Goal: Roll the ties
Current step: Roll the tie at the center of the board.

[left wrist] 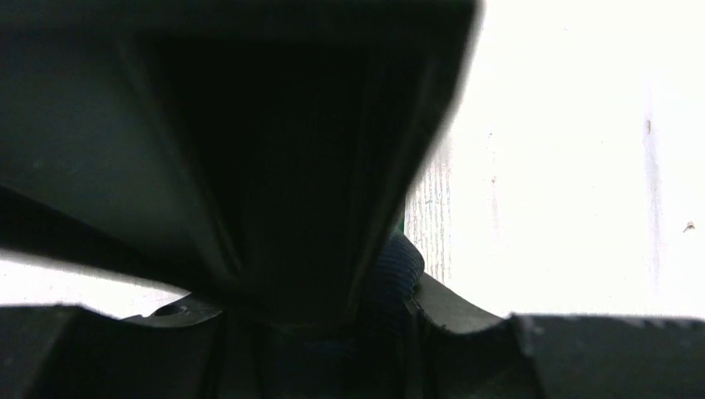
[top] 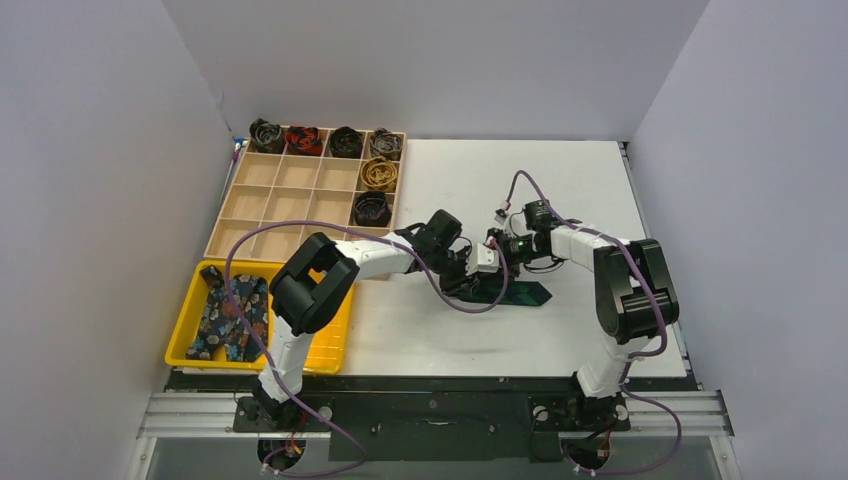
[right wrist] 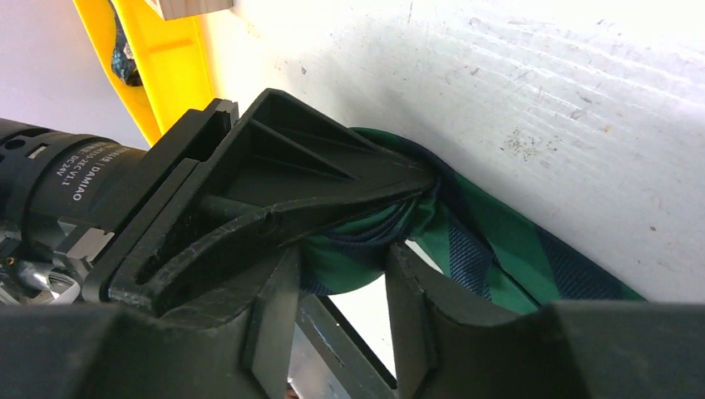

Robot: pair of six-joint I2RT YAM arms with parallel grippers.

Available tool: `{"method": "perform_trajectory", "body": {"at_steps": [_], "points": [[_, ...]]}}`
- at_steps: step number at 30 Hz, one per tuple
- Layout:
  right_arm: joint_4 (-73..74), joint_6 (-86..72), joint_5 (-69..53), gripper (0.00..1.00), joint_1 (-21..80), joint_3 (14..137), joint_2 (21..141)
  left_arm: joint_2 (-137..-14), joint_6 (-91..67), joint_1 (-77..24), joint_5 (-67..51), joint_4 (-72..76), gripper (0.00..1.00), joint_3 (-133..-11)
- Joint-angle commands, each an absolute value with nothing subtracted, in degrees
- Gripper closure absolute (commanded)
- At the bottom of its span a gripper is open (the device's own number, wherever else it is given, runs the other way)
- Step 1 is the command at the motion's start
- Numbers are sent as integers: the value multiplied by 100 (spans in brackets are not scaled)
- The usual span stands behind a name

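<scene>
A green and navy striped tie (top: 520,293) lies mid-table, its free end stretching right. My left gripper (top: 462,272) comes in from the left and is shut on the bunched, partly rolled end of the tie (right wrist: 499,249); in the right wrist view its black jaws (right wrist: 420,179) pinch that fabric. My right gripper (top: 492,260) faces it from the right. Its fingers (right wrist: 342,259) stand apart, with a fold of the tie hanging between the tips. In the left wrist view, ribbed navy fabric (left wrist: 399,270) shows between dark fingers, and the rest is blocked.
A wooden compartment box (top: 285,190) stands at the back left, holding several rolled ties (top: 345,142) along its far and right cells. A yellow tray (top: 335,345) at the near left holds floral ties (top: 230,315); its rim (right wrist: 166,58) shows in the right wrist view.
</scene>
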State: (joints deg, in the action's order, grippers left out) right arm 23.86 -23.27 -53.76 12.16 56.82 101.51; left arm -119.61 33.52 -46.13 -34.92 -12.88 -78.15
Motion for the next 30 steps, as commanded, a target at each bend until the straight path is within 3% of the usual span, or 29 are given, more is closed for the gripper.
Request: {"method": "perform_trajectory", "body": {"at_steps": [1, 3, 4, 6, 11, 13, 19, 30], "points": [[2062, -2354, -5071, 81, 1282, 5550, 10220, -12401, 3488, -4628, -2849, -2303, 82, -7458], [2201, -2207, -5056, 98, 1252, 5569, 10318, -12413, 3483, -4620, -2848, -2291, 82, -7463], [2274, -2145, -5034, 100, 1251, 5588, 10340, -12416, 3473, -4617, -2854, -2278, 81, -7462], [2450, -1974, -4940, 100, 1248, 5618, 10361, -12419, 3399, -4586, -2881, -2230, 78, -7462], [2910, -1402, -4270, 100, 1194, 5665, 10396, -12221, 3022, -4394, -3281, -1973, 47, -7378], [2986, -1250, -3964, 100, 1170, 5695, 10425, -11987, 2774, -4289, -3651, -1499, 38, -7162], [3174, -887, -3069, 100, 1178, 5777, 10381, -11368, 2059, -4179, -4253, 646, 22, -6428], [3470, -385, -2362, 100, 1358, 5773, 10245, -11414, 1054, -4307, -3669, 2544, 18, -6046]]}}
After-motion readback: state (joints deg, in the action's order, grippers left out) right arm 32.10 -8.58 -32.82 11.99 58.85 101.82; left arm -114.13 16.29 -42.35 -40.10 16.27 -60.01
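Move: The left fingers still hold the green tie's roll, its middle roughly 2 cm to their right and a centimetre above their hand point. For the right hand, held partly open over the roll's upper right side, that middle lies about 4 cm left and 4 cm below. The tie's flat tail is centred some 5 cm right of the right hand, 1 cm nearer the base and 8 cm below. The right fingers close almost shut on cloth at the top of the green roll, then carry it to the right and down, about 5 cm each way, tipping some 20 degrees more steeply downward and ending in a pinch low on the roll's right side, where it meets the flat tail. As that pull begins, the left fingers, which have been holding still, open wide and let go of the roll, easing about a centimetre left and up with a small turn of the wrist. ##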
